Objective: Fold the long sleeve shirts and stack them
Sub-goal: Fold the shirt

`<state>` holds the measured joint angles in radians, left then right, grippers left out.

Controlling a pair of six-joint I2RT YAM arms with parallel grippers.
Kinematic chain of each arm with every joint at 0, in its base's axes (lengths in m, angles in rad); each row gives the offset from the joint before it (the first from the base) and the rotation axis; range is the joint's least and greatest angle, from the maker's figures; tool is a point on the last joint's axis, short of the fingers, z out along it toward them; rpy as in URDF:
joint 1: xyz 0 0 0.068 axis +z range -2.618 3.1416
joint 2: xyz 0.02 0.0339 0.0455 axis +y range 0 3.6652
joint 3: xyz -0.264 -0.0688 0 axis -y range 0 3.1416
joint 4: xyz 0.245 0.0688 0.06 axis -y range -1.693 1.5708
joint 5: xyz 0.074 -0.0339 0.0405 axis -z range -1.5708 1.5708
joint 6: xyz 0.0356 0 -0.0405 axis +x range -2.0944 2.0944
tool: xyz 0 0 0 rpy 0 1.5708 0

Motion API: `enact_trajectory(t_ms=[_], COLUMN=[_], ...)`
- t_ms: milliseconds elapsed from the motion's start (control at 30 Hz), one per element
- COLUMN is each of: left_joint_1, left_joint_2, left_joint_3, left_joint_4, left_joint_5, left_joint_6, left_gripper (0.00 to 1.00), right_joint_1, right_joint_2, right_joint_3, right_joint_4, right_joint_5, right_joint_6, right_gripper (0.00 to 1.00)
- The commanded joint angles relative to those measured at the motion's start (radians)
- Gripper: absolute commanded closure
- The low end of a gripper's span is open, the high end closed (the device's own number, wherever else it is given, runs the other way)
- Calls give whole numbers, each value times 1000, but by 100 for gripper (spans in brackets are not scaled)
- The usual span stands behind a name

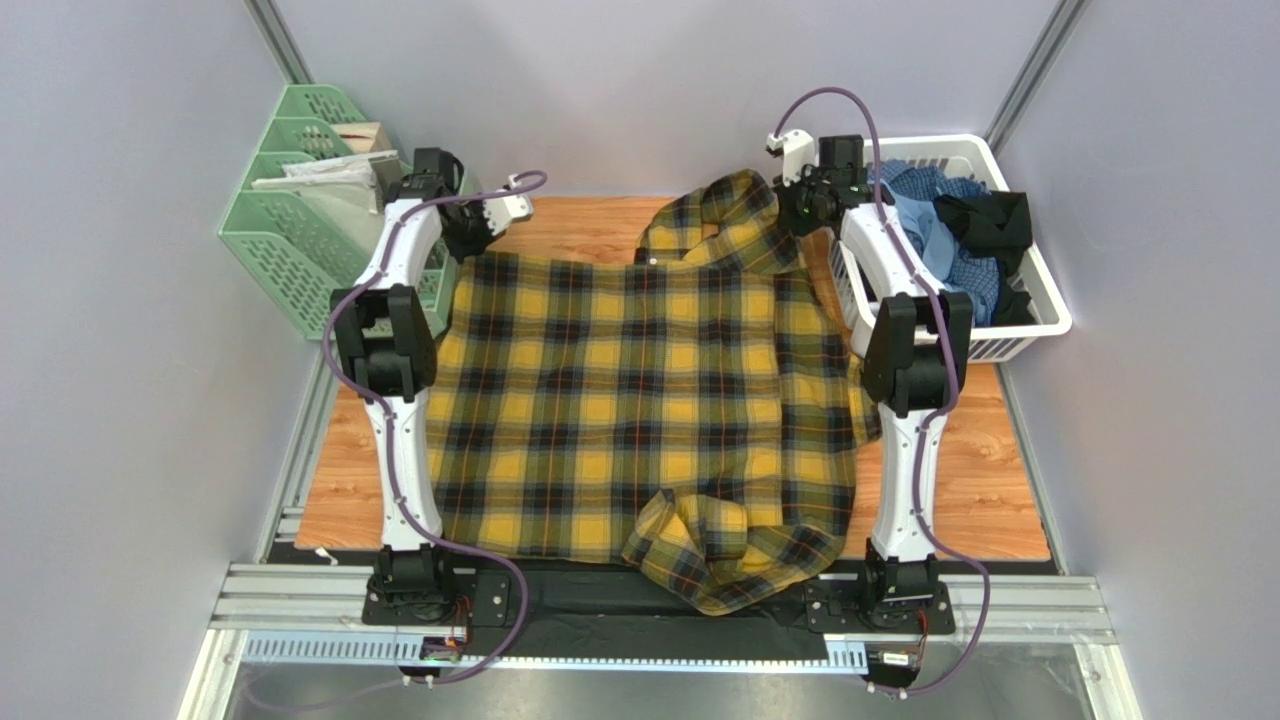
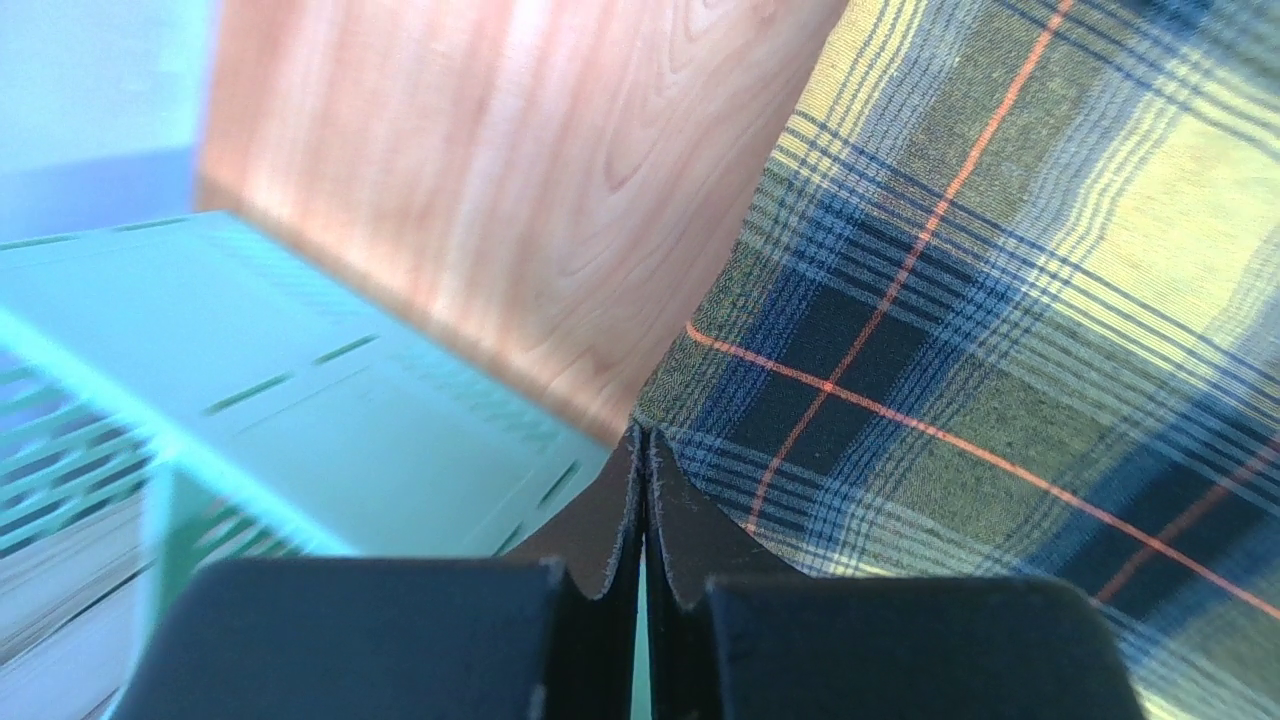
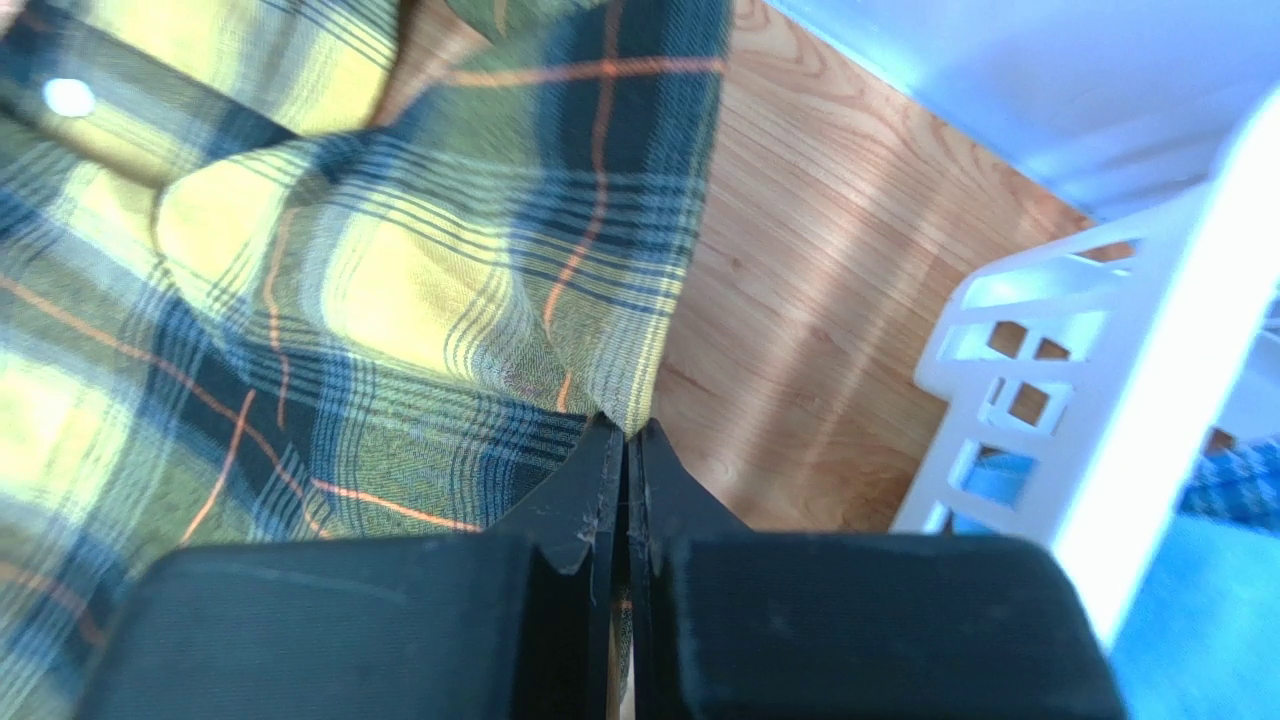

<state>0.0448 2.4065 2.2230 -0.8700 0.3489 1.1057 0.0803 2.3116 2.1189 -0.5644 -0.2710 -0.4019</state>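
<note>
A mustard-yellow and black plaid long sleeve shirt (image 1: 646, 390) lies spread across the wooden table, one sleeve bunched at the near edge (image 1: 736, 543) and cloth heaped at the far side. My left gripper (image 1: 478, 237) is at the shirt's far left corner. In the left wrist view it (image 2: 643, 438) is shut, with the plaid edge (image 2: 977, 300) running right into the tips. My right gripper (image 1: 800, 210) is at the far right corner. In the right wrist view it (image 3: 627, 429) is shut, and a fold of the plaid cloth (image 3: 301, 270) is pinched between its fingers.
A white basket (image 1: 1037, 323) at the far right holds light blue (image 1: 924, 225) and black (image 1: 992, 225) shirts; its wall (image 3: 1142, 390) is close to the right gripper. A green slotted tray stack (image 1: 286, 225) stands at the far left, right beside the left gripper (image 2: 301, 390).
</note>
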Motion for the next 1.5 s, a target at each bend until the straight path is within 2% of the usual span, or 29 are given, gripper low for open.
enact_trajectory(t_ms=[0,133,500,833,1000,1167,1467], left_joint_1=[15,29,56,72,82,84,69], left_joint_2=[-151,-227,-503,-662,-708,-709,-584], left_joint_3=[-62,-149,-480,-759,-847,-967,-987], left_joint_4=[26,29,54,48,42,118,138], left_joint_5=[59,88,136,118,95,58,-47], left_joint_6=[28,59,189,312,359,381,329], left_gripper=[100,100,100,100,100,100,100], right_joint_1=[-14,-28,-53,-53,-47,-40,-10], right_joint_2=[-107,-176,-438,-644,-733,-744,-589], right_joint_3=[-37,-91,-376,-634,-776,-905,-948], right_joint_4=[1,-29,-86,-176,-189,-166,-152], right_joint_5=[-43,-79,-195,-258,-272,-237,-136], right_joint_6=[-12,-3,-11,-34,-63,-98,-132], right_gripper=[100,100,100,100,100,100,100])
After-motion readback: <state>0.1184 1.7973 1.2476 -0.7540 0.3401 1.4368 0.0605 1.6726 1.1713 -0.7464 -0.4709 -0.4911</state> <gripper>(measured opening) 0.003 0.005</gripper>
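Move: My left hand pinches the shirt's far left corner; its landing spot on the shirt body lies some 21 cm back, 3 cm left and 5 cm below. The green basket's middle is about 20 cm left and 4 cm ahead. My right hand grips the far edge at the right; its landing spot is about 28 cm straight back and 9 cm below. From that hand, the looped far sleeve lies 15 cm left and 2 cm back, the white basket's middle 27 cm right and 4 cm back. Keeping both pinches shut, I lift the shirt's far edge some 6 cm and sweep it back over the body, then lower it towards the cloth. My left hand comes back about 20 cm and turns roughly 10 degrees clockwise; my right comes back about 27 cm, its fingers tipping down by some 25 degrees. Both are still sinking at the end, without letting go. ##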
